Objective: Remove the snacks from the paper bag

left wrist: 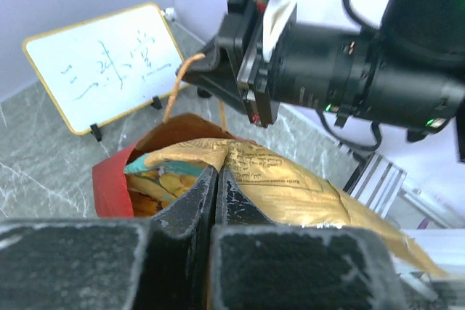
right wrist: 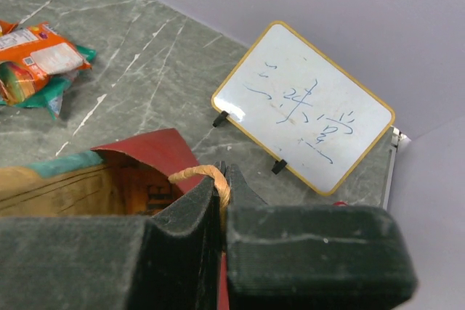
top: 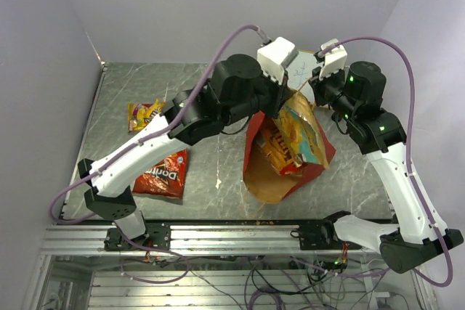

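The red paper bag (top: 253, 147) stands mid-table with its brown inside showing. My right gripper (right wrist: 224, 172) is shut on the bag's cord handle (right wrist: 196, 173) and holds it up at the far rim. My left gripper (left wrist: 217, 172) is shut on the top edge of a large tan-brown chip bag (left wrist: 298, 183), which sticks out of the bag's mouth (top: 301, 132). Other snacks show inside, beside the chip bag (top: 272, 147). On the table to the left lie a yellow-orange pack (top: 144, 114) and a red chip bag (top: 163, 173).
A small whiteboard (right wrist: 305, 107) with blue writing stands on clips at the back of the table, just behind the bag. An orange-teal pack (right wrist: 36, 59) lies on the marble top. The aluminium rail (top: 240, 237) runs along the near edge.
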You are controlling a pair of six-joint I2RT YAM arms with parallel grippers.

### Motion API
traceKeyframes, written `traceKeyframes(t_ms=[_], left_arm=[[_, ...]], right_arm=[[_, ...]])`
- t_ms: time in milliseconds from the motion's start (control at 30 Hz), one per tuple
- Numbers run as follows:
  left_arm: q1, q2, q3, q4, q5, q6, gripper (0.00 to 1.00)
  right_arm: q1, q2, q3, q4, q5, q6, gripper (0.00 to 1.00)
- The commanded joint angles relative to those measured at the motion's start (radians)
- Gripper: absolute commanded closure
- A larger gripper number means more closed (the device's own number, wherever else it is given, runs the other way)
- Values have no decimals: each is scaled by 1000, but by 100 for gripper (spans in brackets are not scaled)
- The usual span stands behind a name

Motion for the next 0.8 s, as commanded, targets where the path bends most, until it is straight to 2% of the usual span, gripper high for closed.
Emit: traceKeyframes(t_ms=[0,133,333,500,767], left_arm=[[4,-71,108,31,-94,-47,93],[6,-118,134,52,-147,-53,93],[8,-130,254,20,-177,-77,93],[7,-196,214,47,-254,-94,93],[8,-336,32,-94,-575,-146,93]], right_arm=[[0,-12,0,61,52,6,100],[0,-5,4,64,61,5,100],[0,3,6,67,54,-8,100],[0,3,3,62,49,-17,100],[-1,-12,-8,62,48,-23,100]])
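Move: The left hand holds the gold snack bag above the paper bag, whose middle is about 25 cm below, 5 cm ahead and 7 cm to the right. The orange snack pack on the table, on the side being headed for, is roughly 21 cm ahead, 27 cm left and 43 cm down. Level with that pack, the M&M's bag is 42 cm left and 19 cm ahead, the Doritos 36 cm left and 1 cm back. From the right hand, the orange snack pack is 10 cm ahead, 33 cm left, 37 cm down. Still pinching the gold snack bag by its top edge, the left hand draws it up and away from the paper bag: about 15 cm of rise, with a leftward sweep of some 16 cm that speeds up and levels off near the end. The hand tips its fingers upward and swings counter-clockwise. The right hand keeps the paper bag's handle pinched, staying almost in place. ##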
